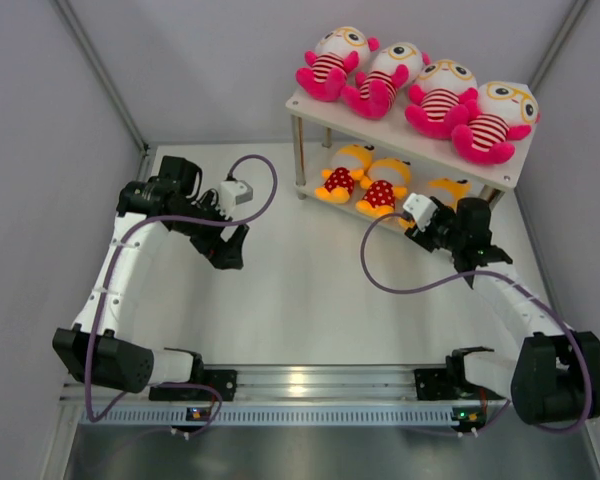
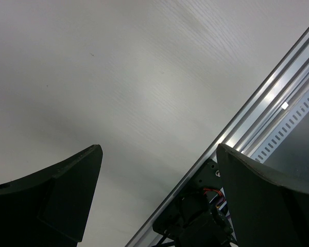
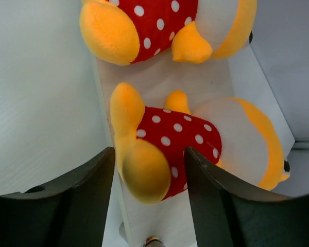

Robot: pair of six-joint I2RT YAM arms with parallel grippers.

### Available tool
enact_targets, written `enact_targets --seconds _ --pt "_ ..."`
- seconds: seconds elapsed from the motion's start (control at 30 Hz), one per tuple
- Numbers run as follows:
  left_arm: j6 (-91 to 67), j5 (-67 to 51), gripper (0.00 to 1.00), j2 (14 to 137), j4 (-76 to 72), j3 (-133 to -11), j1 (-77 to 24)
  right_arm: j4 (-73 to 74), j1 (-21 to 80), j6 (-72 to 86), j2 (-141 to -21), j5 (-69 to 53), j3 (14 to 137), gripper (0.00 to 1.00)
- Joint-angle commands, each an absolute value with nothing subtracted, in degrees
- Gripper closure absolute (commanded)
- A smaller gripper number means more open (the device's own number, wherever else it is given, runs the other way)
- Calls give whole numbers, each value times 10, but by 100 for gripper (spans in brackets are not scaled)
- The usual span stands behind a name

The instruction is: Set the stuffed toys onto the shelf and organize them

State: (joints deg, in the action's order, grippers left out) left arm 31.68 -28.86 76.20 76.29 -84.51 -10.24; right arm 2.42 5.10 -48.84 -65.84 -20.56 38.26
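The shelf (image 1: 380,128) stands at the back right. Four pink stuffed toys with striped bodies (image 1: 383,78) lie in a row on its top board. Three orange-yellow toys with red dotted bodies (image 1: 385,182) lie on the lower board (image 3: 154,72). My right gripper (image 1: 445,210) is at the rightmost orange toy (image 3: 180,139). In the right wrist view it (image 3: 149,154) is open, its fingers either side of that toy's foot, with a gap on both sides. Another orange toy (image 3: 159,20) lies beyond. My left gripper (image 1: 230,250) is open and empty above the bare table (image 2: 158,149).
A metal rail (image 1: 300,385) with the arm bases runs along the near edge; it also shows in the left wrist view (image 2: 257,108). Grey walls (image 1: 90,110) close in the left, back and right. Purple cables (image 1: 265,195) loop from both wrists.
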Motion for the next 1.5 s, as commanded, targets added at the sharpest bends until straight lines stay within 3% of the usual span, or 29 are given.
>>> enact_targets --seconds 0.0,0.17,0.3,0.4,0.57,0.63,0.83,0.97,1.17,1.47 --pt "325 -296 2 744 753 -851 -99 -9 41 -489 -630 -209 383 40" --pt "324 -305 2 751 753 -853 -99 61 61 -458 -587 -202 417 25" --pt "326 -308 2 750 753 -852 -98 118 113 -445 -545 -167 431 20" --pt "324 -312 2 751 753 -853 -99 137 142 -401 -503 -143 446 1" --pt "309 -307 2 747 733 -835 -99 281 280 -277 -495 -70 503 1" --pt "288 -289 2 744 711 -804 -99 299 335 -123 -490 -26 512 1" --pt "217 -190 2 754 615 -730 -88 401 339 294 -392 142 400 1" --pt "168 -96 2 756 540 -675 -84 451 340 481 -374 128 323 1" --pt "154 28 2 730 454 -576 -57 490 339 542 -364 211 293 1" --pt "142 63 2 689 358 -449 -4 445 339 553 -333 243 249 1"
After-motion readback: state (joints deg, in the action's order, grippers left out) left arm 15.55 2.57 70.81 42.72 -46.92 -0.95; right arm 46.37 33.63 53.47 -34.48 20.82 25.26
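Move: Just ahead of the right hand, about 6 cm farther out and 4 cm to its right at roughly finger height, lies the third yellow stuffed toy, on the lower shelf. The middle yellow toy is about 12 cm ahead of this hand and 10 cm to its left; the shelf's front right post stands about 14 cm to its right and 2 cm back. From the left hand, the third toy is some 18 cm ahead, 54 cm to the right and 9 cm lower. Opening fully to leave the third toy, the right hand comes free, backing away and rising about 9 cm while swinging left. It then draws back further, sinks some 17 cm and swings right again, rolling clockwise to point steeply down over the table. The left hand, staying open, later sinks about 15 cm and goes 12 cm left, turning counter-clockwise. ##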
